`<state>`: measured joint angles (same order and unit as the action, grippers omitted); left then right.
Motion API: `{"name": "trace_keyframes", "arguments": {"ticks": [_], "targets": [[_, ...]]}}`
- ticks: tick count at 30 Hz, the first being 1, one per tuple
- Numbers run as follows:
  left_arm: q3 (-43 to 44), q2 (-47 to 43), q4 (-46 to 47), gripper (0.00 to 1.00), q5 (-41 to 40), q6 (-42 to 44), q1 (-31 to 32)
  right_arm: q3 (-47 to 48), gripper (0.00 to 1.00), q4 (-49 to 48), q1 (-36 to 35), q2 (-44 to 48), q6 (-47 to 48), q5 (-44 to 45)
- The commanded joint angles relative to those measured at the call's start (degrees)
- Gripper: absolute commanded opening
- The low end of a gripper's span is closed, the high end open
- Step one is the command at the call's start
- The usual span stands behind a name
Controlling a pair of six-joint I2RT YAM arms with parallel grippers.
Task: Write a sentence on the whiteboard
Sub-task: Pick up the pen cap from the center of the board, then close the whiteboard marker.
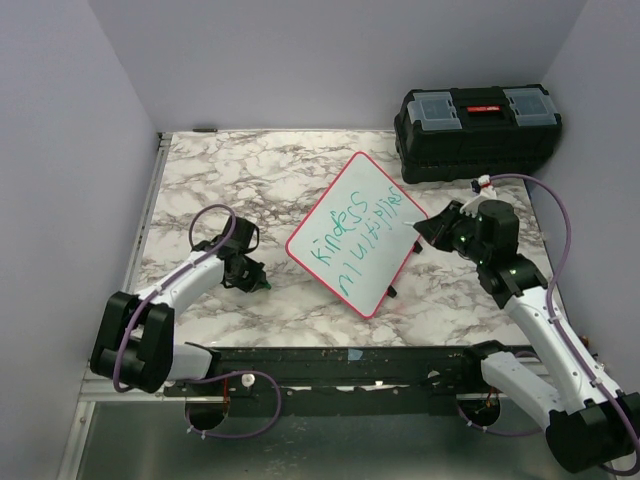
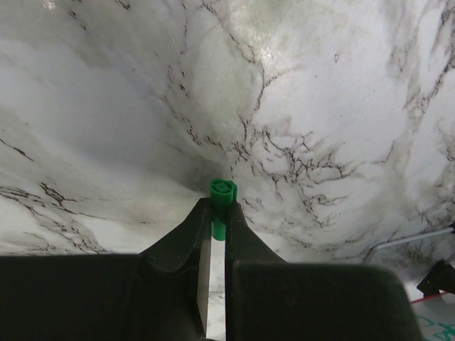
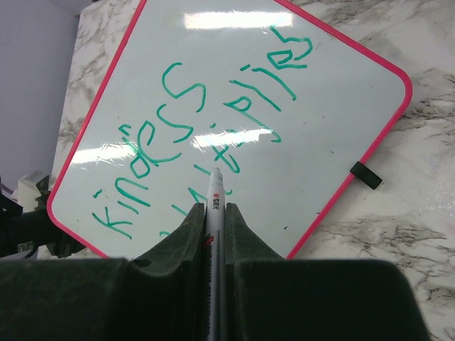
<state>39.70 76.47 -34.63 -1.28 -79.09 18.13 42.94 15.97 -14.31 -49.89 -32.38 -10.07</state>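
The whiteboard (image 1: 366,176) with its red-pink rim lies tilted like a diamond in the middle of the marble table. The sentence (image 1: 345,228) is in green marker on two lines, "kindess" above a scribbly word. My right gripper (image 1: 425,232) hovers at the board's right edge, shut on a white marker (image 3: 215,193). The marker's tip points at the second line of the sentence (image 3: 186,99) on the whiteboard (image 3: 320,163). My left gripper (image 1: 250,278) moves low over the table left of the board, apart from it. The left gripper (image 2: 219,213) is shut on a green marker cap (image 2: 222,193).
A black toolbox (image 1: 478,130) stands at the back right corner, just beyond the board. A small black clip (image 3: 366,174) sticks out from the board's near right rim. Grey walls close in the table on the left, back and right.
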Motion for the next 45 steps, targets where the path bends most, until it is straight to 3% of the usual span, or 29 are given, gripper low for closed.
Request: {"name": "trace_keyframes", "arguments": {"ticks": [1,10,16,27,32,37,45], "targets": [[-2.1,-5.4,-2.1,0.0,3.8,-1.4,0.3,2.4,0.01,-0.4,-0.3,1.1,1.5,-4.9],[-8.7,-19.0,7.4,0.0,7.4,-1.5,0.2,5.2,0.01,-2.2,-0.4,2.8,2.4,-11.5],[-10.9,-28.2,9.0,0.0,5.5,-1.6,0.1,6.8,0.01,-4.6,-0.4,2.9,1.8,-14.8],[-0.1,-29.1,-5.6,0.0,4.4,-1.7,-0.3,11.9,0.01,-7.0,-0.6,-0.4,0.4,-19.2],[5.7,-28.4,-10.2,0.0,7.7,-3.2,-0.6,14.4,0.01,-8.5,-3.3,-2.2,0.6,-19.3],[9.7,-29.8,-10.4,0.0,12.1,-5.2,-0.5,18.1,0.01,-8.6,-10.7,-4.8,1.9,-14.3],[15.1,-32.4,-13.1,0.0,13.4,-12.4,-0.6,23.5,0.01,-8.7,-33.3,-11.4,7.8,0.4]]}}
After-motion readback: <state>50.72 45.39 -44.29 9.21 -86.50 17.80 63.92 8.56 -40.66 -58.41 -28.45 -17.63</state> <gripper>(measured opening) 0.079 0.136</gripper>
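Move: My left fingers already pinch the green cap just above the table. The pen's bare tip in my right hand lies about 7 cm ahead of them, 28 cm right and 18 cm higher. The whiteboard's middle is some 8 cm ahead of my left hand, 17 cm right and 5 cm above. From my right hand the cap is about 5 cm back, 29 cm left and 18 cm below. I lift the cap with my left hand about 20 cm nearly straight up, tilting its fingers from pointing down out towards forward and right. My right hand keeps its grip on the pen, rises some 15 cm, then sweeps about as far left with some pull back, above the board, turning counter-clockwise and levelling so the tip swings towards the cap. Both grips stay shut. ##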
